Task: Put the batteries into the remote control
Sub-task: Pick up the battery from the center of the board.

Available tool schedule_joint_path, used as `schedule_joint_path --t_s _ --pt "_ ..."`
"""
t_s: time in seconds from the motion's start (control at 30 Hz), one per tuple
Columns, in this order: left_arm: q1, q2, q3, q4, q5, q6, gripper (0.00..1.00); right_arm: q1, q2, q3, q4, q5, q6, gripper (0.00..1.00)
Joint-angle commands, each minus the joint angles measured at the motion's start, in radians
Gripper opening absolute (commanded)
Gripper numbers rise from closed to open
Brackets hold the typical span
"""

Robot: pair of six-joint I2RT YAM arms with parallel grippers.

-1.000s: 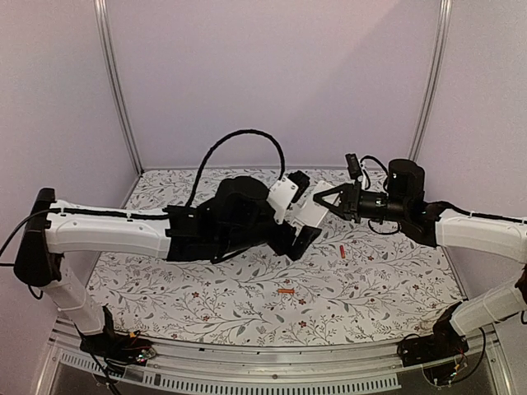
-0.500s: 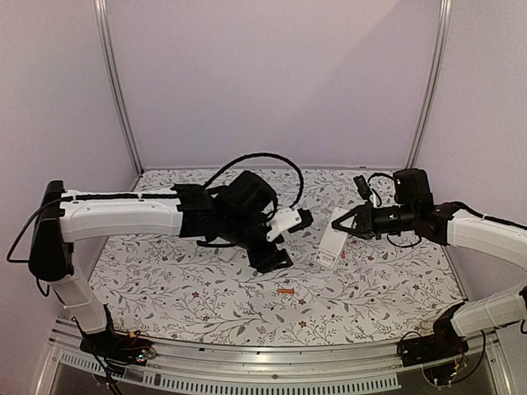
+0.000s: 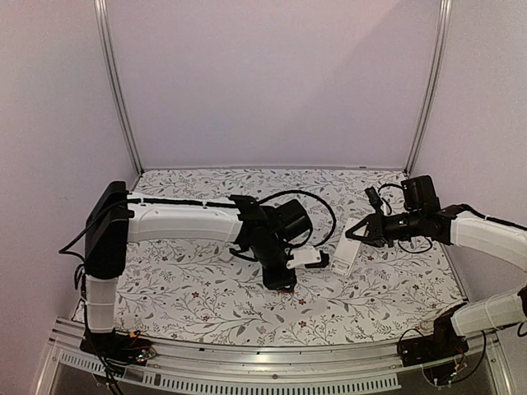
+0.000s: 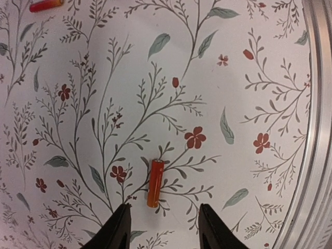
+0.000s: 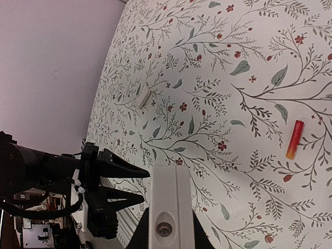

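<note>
The white remote control hangs tilted above the cloth, and my right gripper is shut on its upper end. The right wrist view shows the remote's end face between the dark fingers. One orange-red battery lies on the floral cloth just ahead of my left gripper, whose jaws stand apart above it without touching it. The second battery lies farther off and also shows in the right wrist view. In the top view my left gripper points down at the mat's middle and hides most of the near battery.
A small white flat piece lies on the floral cloth toward the far side. The metal front rail runs well clear of the near battery. My left gripper's black fingers sit just left of the remote.
My left arm has swung back from the remote and come down over the near battery, with its jaws narrowing. My right gripper has carried the remote right and lower.
</note>
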Motion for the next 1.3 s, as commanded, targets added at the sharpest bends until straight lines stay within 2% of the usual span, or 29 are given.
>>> schedule_joint_path --t_s 0.0,0.33,0.63,0.87,1.1,1.27 --pt "-0.005 0.059 0.05 -0.07 -0.018 0.054 0.45 -0.012 -0.003 -0.006 -0.008 -0.039 -0.018 0.0" --pt "-0.003 0.167 0.123 -0.08 -0.017 0.081 0.38 -0.031 0.017 -0.009 -0.012 -0.063 -0.034 0.0" --pt "-0.003 0.215 0.149 -0.095 -0.048 0.096 0.26 -0.039 0.021 -0.007 -0.013 -0.074 -0.036 0.0" --pt "-0.012 0.214 0.114 -0.106 -0.076 0.103 0.2 -0.038 0.046 -0.002 -0.013 -0.089 -0.047 0.0" --pt "-0.021 0.187 0.07 -0.077 -0.084 0.107 0.09 -0.039 0.059 -0.001 -0.014 -0.093 -0.055 0.0" --pt "-0.02 0.099 -0.004 -0.015 -0.115 0.111 0.0 -0.039 0.069 0.002 -0.02 -0.08 -0.063 0.0"
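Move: The battery on the board's center lies about 6 cm below my left hand and 1 cm ahead of it, neither left nor right, its length running left to right. The red battery lies some 13 cm farther out than that battery and 18 cm to its right. The remote control hangs in my right hand, roughly 15 cm right of my left hand, 5 cm ahead and 5 cm higher. From my right hand the center battery is about 16 cm left, 7 cm back and 15 cm down. I sink my left hand about 6 cm onto the center battery, quickly at first and then easing off, with a small nudge forward, and tilt it some 10 degrees so the fingers point more nearly straight down. The half-open fingers shut all the way down until they pinch the battery across its long sides. My right hand keeps the remote control nearly still. ##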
